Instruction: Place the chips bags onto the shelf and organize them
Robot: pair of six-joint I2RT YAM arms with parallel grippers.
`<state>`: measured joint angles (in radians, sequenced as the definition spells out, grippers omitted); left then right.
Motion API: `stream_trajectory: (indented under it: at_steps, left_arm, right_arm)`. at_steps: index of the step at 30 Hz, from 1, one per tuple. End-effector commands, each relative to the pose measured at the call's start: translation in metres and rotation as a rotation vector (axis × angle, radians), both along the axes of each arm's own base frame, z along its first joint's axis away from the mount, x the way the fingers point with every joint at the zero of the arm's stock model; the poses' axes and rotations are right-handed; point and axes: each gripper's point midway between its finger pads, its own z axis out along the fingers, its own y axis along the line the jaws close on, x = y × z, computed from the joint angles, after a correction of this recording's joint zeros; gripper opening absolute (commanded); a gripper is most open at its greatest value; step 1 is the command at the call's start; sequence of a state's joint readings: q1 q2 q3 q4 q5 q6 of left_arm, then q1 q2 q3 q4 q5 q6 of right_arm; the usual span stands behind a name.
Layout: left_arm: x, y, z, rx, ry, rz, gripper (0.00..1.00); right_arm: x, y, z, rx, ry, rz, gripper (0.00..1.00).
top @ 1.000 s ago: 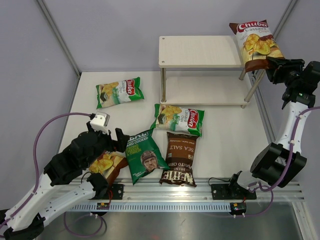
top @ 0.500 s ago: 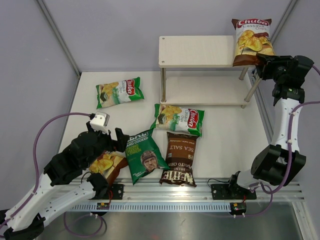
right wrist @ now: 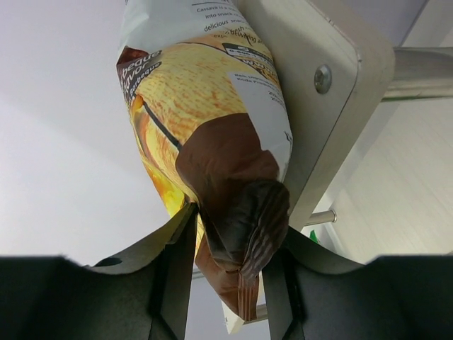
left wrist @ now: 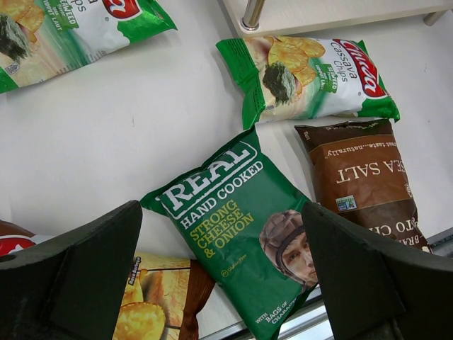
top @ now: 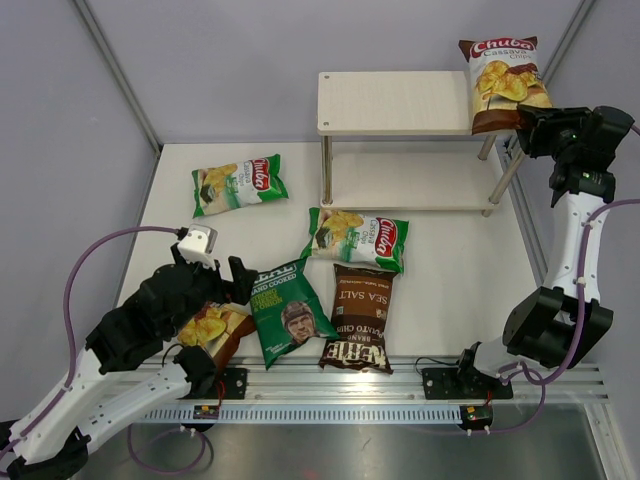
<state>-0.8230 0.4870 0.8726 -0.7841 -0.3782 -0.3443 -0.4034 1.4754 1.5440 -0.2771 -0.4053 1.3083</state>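
My right gripper is shut on the bottom seam of a brown-and-white Chuba chips bag. It holds the bag upright at the right end of the shelf's top board. In the right wrist view the bag rises from between the gripper's fingers, against the board's corner. My left gripper hangs wide open and empty over the dark green REAL bag. A second brown Chuba bag lies partly under that arm. Two green Chuba bags and the Kettle Sea Salt bag lie flat on the table.
The shelf's lower board carries nothing. Thin metal legs stand at its corners. An aluminium rail runs along the near table edge, and grey walls close in the left and right sides.
The right gripper has swung the brown Chuba bag from a tilt beside the shelf to upright at the top board's right end. The left arm has not moved.
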Motion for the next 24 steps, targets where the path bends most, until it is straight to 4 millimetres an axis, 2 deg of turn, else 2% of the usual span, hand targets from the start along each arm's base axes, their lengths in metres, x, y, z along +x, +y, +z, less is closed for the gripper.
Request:
stream_trajectory:
  at_steps: [1,3,9,13,17,24]
  left_arm:
    - [0.005,0.001,0.005,-0.015,-0.028,0.019,0.99]
    - [0.005,0.001,0.005,-0.017,-0.028,0.021,0.99]
    - [0.005,0.001,0.006,-0.021,-0.032,0.021,0.99]
    - [0.004,0.001,0.006,-0.019,-0.031,0.02,0.99]
    - [0.004,0.002,0.006,-0.022,-0.032,0.023,0.99]
    - [0.006,0.006,0.007,-0.025,-0.032,0.053,0.99]
  right_arm:
    - [-0.002,-0.007,0.021,-0.052,-0.056,-0.014,0.46]
    - [-0.001,-0.013,0.016,-0.047,-0.042,-0.022,0.46]
    - [-0.004,-0.011,0.017,-0.046,-0.059,-0.008,0.52]
    - [-0.01,-0.01,0.026,-0.046,-0.069,-0.021,0.67]
    - [-0.017,-0.006,0.034,-0.045,-0.079,-0.019,0.97]
    - [-0.038,-0.002,0.031,-0.052,-0.065,-0.03,1.0]
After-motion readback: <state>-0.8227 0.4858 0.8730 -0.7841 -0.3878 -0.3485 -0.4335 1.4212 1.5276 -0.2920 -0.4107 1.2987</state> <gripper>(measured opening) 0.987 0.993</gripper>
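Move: The right hand still grips the bottom end of the brown Chuba bag, whose middle lies about 9 cm ahead, 3 cm to the left and 3 cm above. The top shelf it is being set on has its middle roughly 8 cm ahead, 16 cm left and 4 cm below the hand; the bottom shelf lies straight under that one, about 32 cm below the hand. From the left hand the bag is some 38 cm ahead, 53 cm right and 16 cm higher. Still pinching the bottom end of the brown Chuba bag at the right end of the top shelf, the right hand shifts a little over 1 cm to the right, then holds still while its fingers spread from about half open to fully open and let go. With the fingers wide on either side of the bag's end, it then backs off about 1.5 cm towards the base and rises by about as much, the wrist hardly turning. ##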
